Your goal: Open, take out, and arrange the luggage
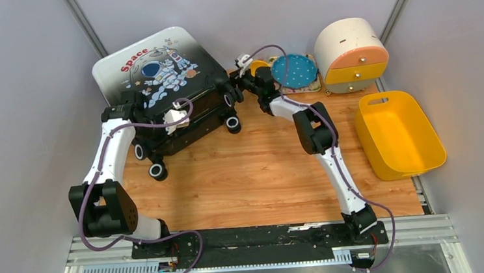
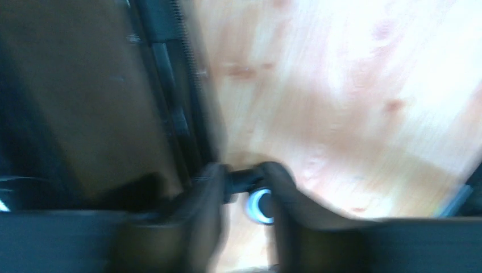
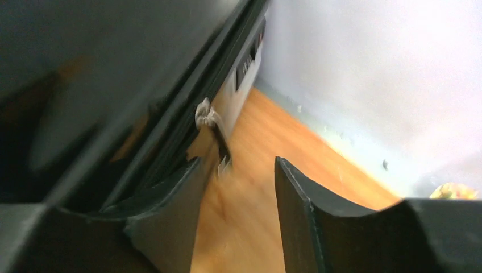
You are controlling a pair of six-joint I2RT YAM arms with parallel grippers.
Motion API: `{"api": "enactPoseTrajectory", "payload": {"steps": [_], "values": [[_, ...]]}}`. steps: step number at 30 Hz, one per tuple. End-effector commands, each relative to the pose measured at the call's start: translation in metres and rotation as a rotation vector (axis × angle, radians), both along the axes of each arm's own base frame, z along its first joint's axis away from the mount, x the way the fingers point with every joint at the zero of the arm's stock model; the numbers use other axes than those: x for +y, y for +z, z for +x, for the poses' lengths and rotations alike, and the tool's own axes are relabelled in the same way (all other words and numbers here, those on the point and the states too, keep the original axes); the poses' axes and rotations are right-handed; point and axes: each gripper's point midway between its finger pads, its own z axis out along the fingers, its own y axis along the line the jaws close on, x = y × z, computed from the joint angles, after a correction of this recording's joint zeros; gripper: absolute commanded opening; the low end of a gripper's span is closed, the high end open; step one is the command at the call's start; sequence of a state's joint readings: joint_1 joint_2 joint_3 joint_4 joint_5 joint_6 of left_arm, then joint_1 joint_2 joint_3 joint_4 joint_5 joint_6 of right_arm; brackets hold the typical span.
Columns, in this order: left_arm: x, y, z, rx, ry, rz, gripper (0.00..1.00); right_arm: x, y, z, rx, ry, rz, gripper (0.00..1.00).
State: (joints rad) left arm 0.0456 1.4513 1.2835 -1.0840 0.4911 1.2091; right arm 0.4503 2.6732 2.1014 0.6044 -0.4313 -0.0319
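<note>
The luggage (image 1: 156, 71) lies flat at the table's back left, astronaut print up, black wheels (image 1: 157, 171) toward me. My left gripper (image 2: 244, 182) is low along its near side. That view is blurred. The fingers (image 2: 207, 190) stand a little apart with wood showing between them. A dark stub and a white-ringed wheel (image 2: 261, 206) sit just past the tips. My right gripper (image 3: 239, 162) is at the luggage's right side (image 1: 234, 86) and open, with nothing between its jaws. A zipper pull (image 3: 207, 116) with a pale tag hangs just beyond its left finger (image 3: 170, 210).
A yellow plastic bin (image 1: 396, 134) stands at the right edge. A round cream-and-orange drawer box (image 1: 350, 55) is at the back right, with a blue dotted plate (image 1: 293, 70) beside it. Grey walls close in on three sides, near the luggage.
</note>
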Motion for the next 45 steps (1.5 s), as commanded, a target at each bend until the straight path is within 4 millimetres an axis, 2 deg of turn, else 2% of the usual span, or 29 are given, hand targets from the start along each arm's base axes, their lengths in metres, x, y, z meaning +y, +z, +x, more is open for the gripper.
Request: {"api": "enactPoseTrajectory", "payload": {"steps": [1, 2, 3, 5, 6, 8, 9, 10, 12, 13, 15, 16, 17, 19, 20, 21, 22, 23, 24, 26, 27, 30, 33, 35, 40, 45], "values": [[-0.016, 0.031, 0.005, -0.037, 0.082, -0.144, 0.65, -0.015, 0.044, -0.023, 0.035, -0.019, -0.007, 0.59], [-0.023, 0.045, 0.009, -0.066, 0.087, -0.192, 0.76, -0.023, 0.061, -0.029, 0.028, -0.032, -0.027, 0.61], [-0.026, 0.054, 0.011, -0.082, 0.106, -0.221, 0.79, -0.032, 0.051, -0.035, 0.064, -0.049, -0.059, 0.64], [-0.035, 0.080, 0.015, -0.127, 0.156, -0.304, 0.79, -0.050, 0.043, -0.042, 0.128, -0.087, -0.121, 0.68], [-0.038, 0.086, 0.015, -0.136, 0.172, -0.329, 0.80, -0.062, 0.068, -0.045, 0.104, -0.116, -0.133, 0.69], [-0.044, 0.107, 0.016, -0.176, 0.209, -0.395, 0.80, -0.085, 0.058, -0.054, 0.198, -0.147, -0.186, 0.70], [-0.045, 0.113, 0.017, -0.186, 0.225, -0.416, 0.80, -0.095, 0.076, -0.059, 0.196, -0.168, -0.190, 0.73], [-0.048, 0.122, 0.014, -0.180, 0.261, -0.453, 0.80, -0.107, 0.082, -0.060, 0.213, -0.190, -0.200, 0.73], [-0.049, 0.135, 0.016, -0.203, 0.302, -0.493, 0.80, -0.122, 0.079, -0.075, 0.290, -0.206, -0.253, 0.73], [-0.051, 0.142, 0.013, -0.188, 0.353, -0.530, 0.80, -0.131, 0.101, -0.083, 0.275, -0.217, -0.248, 0.73], [-0.048, 0.147, 0.014, -0.199, 0.414, -0.549, 0.80, -0.141, 0.111, -0.098, 0.302, -0.219, -0.286, 0.74], [-0.047, 0.155, 0.012, -0.208, 0.461, -0.584, 0.80, -0.144, 0.125, -0.104, 0.291, -0.217, -0.290, 0.74], [-0.043, 0.148, 0.012, -0.196, 0.510, -0.582, 0.80, -0.144, 0.134, -0.112, 0.323, -0.204, -0.302, 0.74], [-0.039, 0.153, 0.010, -0.203, 0.602, -0.620, 0.81, -0.130, 0.150, -0.127, 0.343, -0.141, -0.309, 0.75], [-0.033, 0.144, 0.011, -0.193, 0.666, -0.607, 0.81, -0.125, 0.159, -0.134, 0.370, -0.126, -0.330, 0.75], [-0.030, 0.142, 0.009, -0.182, 0.702, -0.606, 0.81, -0.111, 0.160, -0.144, 0.382, -0.103, -0.352, 0.74], [-0.027, 0.138, 0.006, -0.147, 0.764, -0.621, 0.81, -0.106, 0.151, -0.154, 0.434, -0.088, -0.390, 0.75], [-0.022, 0.135, 0.005, -0.138, 0.816, -0.614, 0.81, -0.098, 0.156, -0.153, 0.425, -0.090, -0.404, 0.75], [-0.019, 0.132, 0.003, -0.108, 0.870, -0.632, 0.81, -0.082, 0.149, -0.163, 0.434, -0.061, -0.439, 0.77], [-0.013, 0.127, -0.002, -0.069, 0.939, -0.642, 0.82, -0.075, 0.133, -0.170, 0.454, -0.064, -0.506, 0.80], [-0.014, 0.128, -0.004, -0.051, 0.963, -0.659, 0.82, -0.065, 0.126, -0.179, 0.454, -0.045, -0.533, 0.81], [-0.013, 0.130, -0.010, -0.039, 0.994, -0.678, 0.83, -0.056, 0.109, -0.182, 0.453, -0.065, -0.588, 0.84], [-0.016, 0.130, -0.014, -0.035, 0.995, -0.694, 0.83, -0.056, 0.093, -0.179, 0.483, -0.094, -0.624, 0.84], [-0.014, 0.124, -0.014, -0.036, 1.011, -0.697, 0.83, -0.057, 0.089, -0.175, 0.482, -0.121, -0.637, 0.84], [-0.008, 0.114, -0.020, -0.039, 1.078, -0.729, 0.83, -0.054, 0.064, -0.167, 0.508, -0.122, -0.699, 0.84], [-0.002, 0.099, -0.023, 0.028, 1.145, -0.772, 0.83, -0.050, 0.066, -0.162, 0.505, -0.105, -0.672, 0.83]]}}
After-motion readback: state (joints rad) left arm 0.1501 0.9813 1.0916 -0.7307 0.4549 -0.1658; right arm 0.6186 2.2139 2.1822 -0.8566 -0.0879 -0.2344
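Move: The suitcase's upper right wheel lies about 17 cm back from the right hand, some 4 cm to its right and 3 cm higher. The lower right wheel is 17 cm back, 4 cm right and 8 cm below that hand; the orange bowl stands 13 cm right, 3 cm farther out, 8 cm lower. From the left hand, the upper left wheel is 3 cm back, 5 cm left, at its height; the lower left wheel is about 11 cm straight below. The upper right wheel ends between the right hand's wide-open fingers: that hand leaves the zip side, draws back and right, arcs up nearly 20 cm, swings back left and sinks beside the suitcase corner, tipping its fingers down, ending some 18 cm nearer the base. The left hand also opens wide, rises about 13 cm, then sinks a little, rolling and turning some 60 degrees counter-clockwise near the left wheels. ##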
